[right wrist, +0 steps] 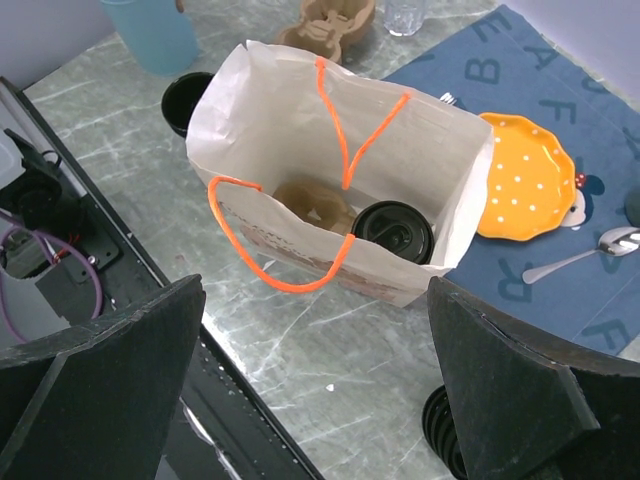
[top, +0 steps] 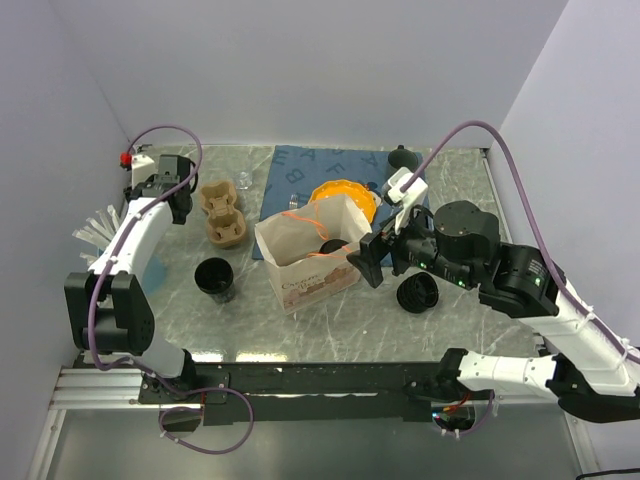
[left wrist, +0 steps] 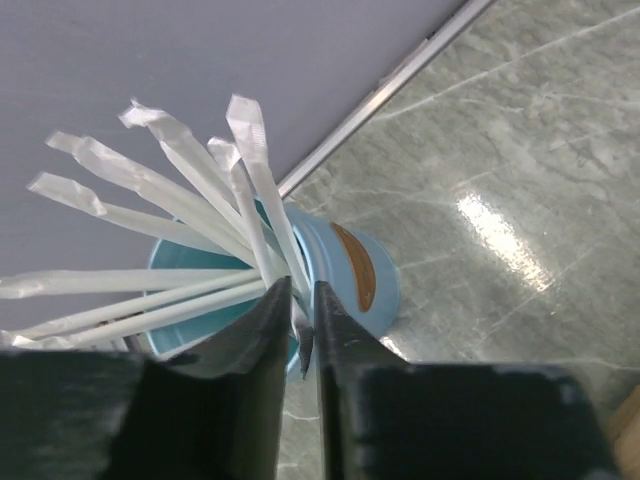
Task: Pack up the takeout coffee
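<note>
A black takeout coffee cup with its lid on (right wrist: pixel 397 232) stands inside the open white paper bag (top: pixel 305 255), beside a brown carrier. Left of the bag, another black cup (top: pixel 215 278) sits open on the table. A round black ribbed lid (top: pixel 418 293) lies right of the bag. My left gripper (left wrist: pixel 300 290) hangs over the light blue cup (left wrist: pixel 365 285) of wrapped straws (top: pixel 95 228), its jaws pinched on one straw. My right gripper (right wrist: pixel 315 290) is open wide, high above the right side of the bag, with nothing between its fingers.
A brown cardboard cup carrier lies behind the open cup, with a small clear glass (top: pixel 244 181) further back. An orange plate (top: pixel 345 195) and a spoon (right wrist: pixel 590 255) rest on a blue letter mat (top: pixel 300 165). Walls stand close on the left and at the back.
</note>
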`<action>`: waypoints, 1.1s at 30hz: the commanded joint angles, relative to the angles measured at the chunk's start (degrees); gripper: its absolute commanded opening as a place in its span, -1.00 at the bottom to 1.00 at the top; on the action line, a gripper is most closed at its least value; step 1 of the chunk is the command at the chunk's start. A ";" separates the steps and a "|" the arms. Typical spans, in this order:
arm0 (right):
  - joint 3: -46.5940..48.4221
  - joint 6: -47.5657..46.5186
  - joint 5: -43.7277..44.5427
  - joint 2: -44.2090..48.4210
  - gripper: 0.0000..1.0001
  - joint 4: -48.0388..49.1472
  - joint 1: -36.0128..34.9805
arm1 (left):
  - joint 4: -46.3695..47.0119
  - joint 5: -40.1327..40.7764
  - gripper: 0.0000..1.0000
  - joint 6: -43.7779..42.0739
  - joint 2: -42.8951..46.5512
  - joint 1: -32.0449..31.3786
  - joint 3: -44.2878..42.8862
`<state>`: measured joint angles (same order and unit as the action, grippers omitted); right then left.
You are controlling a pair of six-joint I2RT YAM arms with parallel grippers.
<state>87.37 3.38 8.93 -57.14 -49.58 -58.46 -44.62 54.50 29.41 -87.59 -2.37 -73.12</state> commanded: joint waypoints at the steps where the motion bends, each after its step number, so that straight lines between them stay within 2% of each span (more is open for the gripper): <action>1: 0.87 -0.04 1.53 1.68 1.00 -0.34 0.27 | 0.15 1.49 -0.69 1.09 2.69 0.17 -3.16; 4: 0.69 -0.74 1.70 2.48 1.00 0.10 0.36 | -4.05 -0.71 -0.77 1.88 2.08 0.17 -6.76; 8: 0.87 -1.79 1.53 2.83 1.00 0.28 0.27 | -12.14 1.39 -0.82 3.20 2.51 0.09 -12.73; 12: 2.36 -2.94 1.18 2.74 1.00 -0.16 0.36 | -12.86 0.88 -0.98 2.77 7.42 0.09 -14.24; 18: 3.68 -4.78 1.35 3.09 1.00 0.10 0.36 | -12.86 -6.41 -0.98 1.01 13.67 0.09 -20.03; 22: 2.98 -4.08 0.21 3.18 1.00 1.07 0.27 | -4.89 -25.17 -0.98 -4.88 19.47 0.09 -24.95; 24: 5.07 -2.86 3.08 2.39 1.00 0.02 0.27 | -3.72 -30.65 -0.98 -4.89 21.14 0.09 -26.97; 25: 6.13 -0.94 5.20 2.04 1.00 -1.82 0.36 | -3.37 -33.12 -0.98 -4.36 21.32 0.09 -29.33; 26: 6.84 -0.31 6.61 1.52 1.00 -2.36 0.36 | -2.67 -39.41 -0.98 -3.92 21.32 0.09 -30.58; 28: 7.81 -1.17 7.85 1.34 1.00 -3.15 0.45 | -2.05 -46.99 -0.98 -4.01 20.62 0.09 -34.60; 29: 7.99 -1.79 7.86 1.07 1.00 -3.50 0.27 | -1.79 -55.21 -0.98 -3.75 20.18 0.09 -35.85; 31: 8.95 -2.41 8.56 0.72 1.00 -4.64 0.36 | -0.65 -63.25 -0.98 -1.91 19.13 0.09 -38.31; 33: 9.31 -2.32 9.00 0.80 1.00 -5.52 0.36 | 3.82 -75.02 -0.98 1.60 18.86 0.09 -38.41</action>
<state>94.11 0.99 14.81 -56.23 -53.15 -58.46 -47.53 5.96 27.14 -67.00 -2.33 -109.62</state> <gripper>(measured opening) 0.998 0.023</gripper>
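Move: One paper-wrapped straw in the blue cup has its top end between the left hand's nearly shut fingers; its middle lies about 3 cm back and 7 below that hand. The blue cup's middle is some 6 cm back, 1 right and 12 below. The cup tray stands roughly 6 cm ahead and 20 right, the black cup 12 back and 19 right, both on the table. From the right hand the straw is about 52 cm left, 12 ahead, 23 below. The wrapped straw is pinched by its top end as the left fingers finish closing, then drawn almost straight up out of the blue cup, ever faster, some 30 cm in all. Past the first 10 cm or so the hand also swings right about 13 cm, its fingers turning clockwise and tipping up to point level and forward. The open right hand drifts about 5 cm up and right, away from the bag. ##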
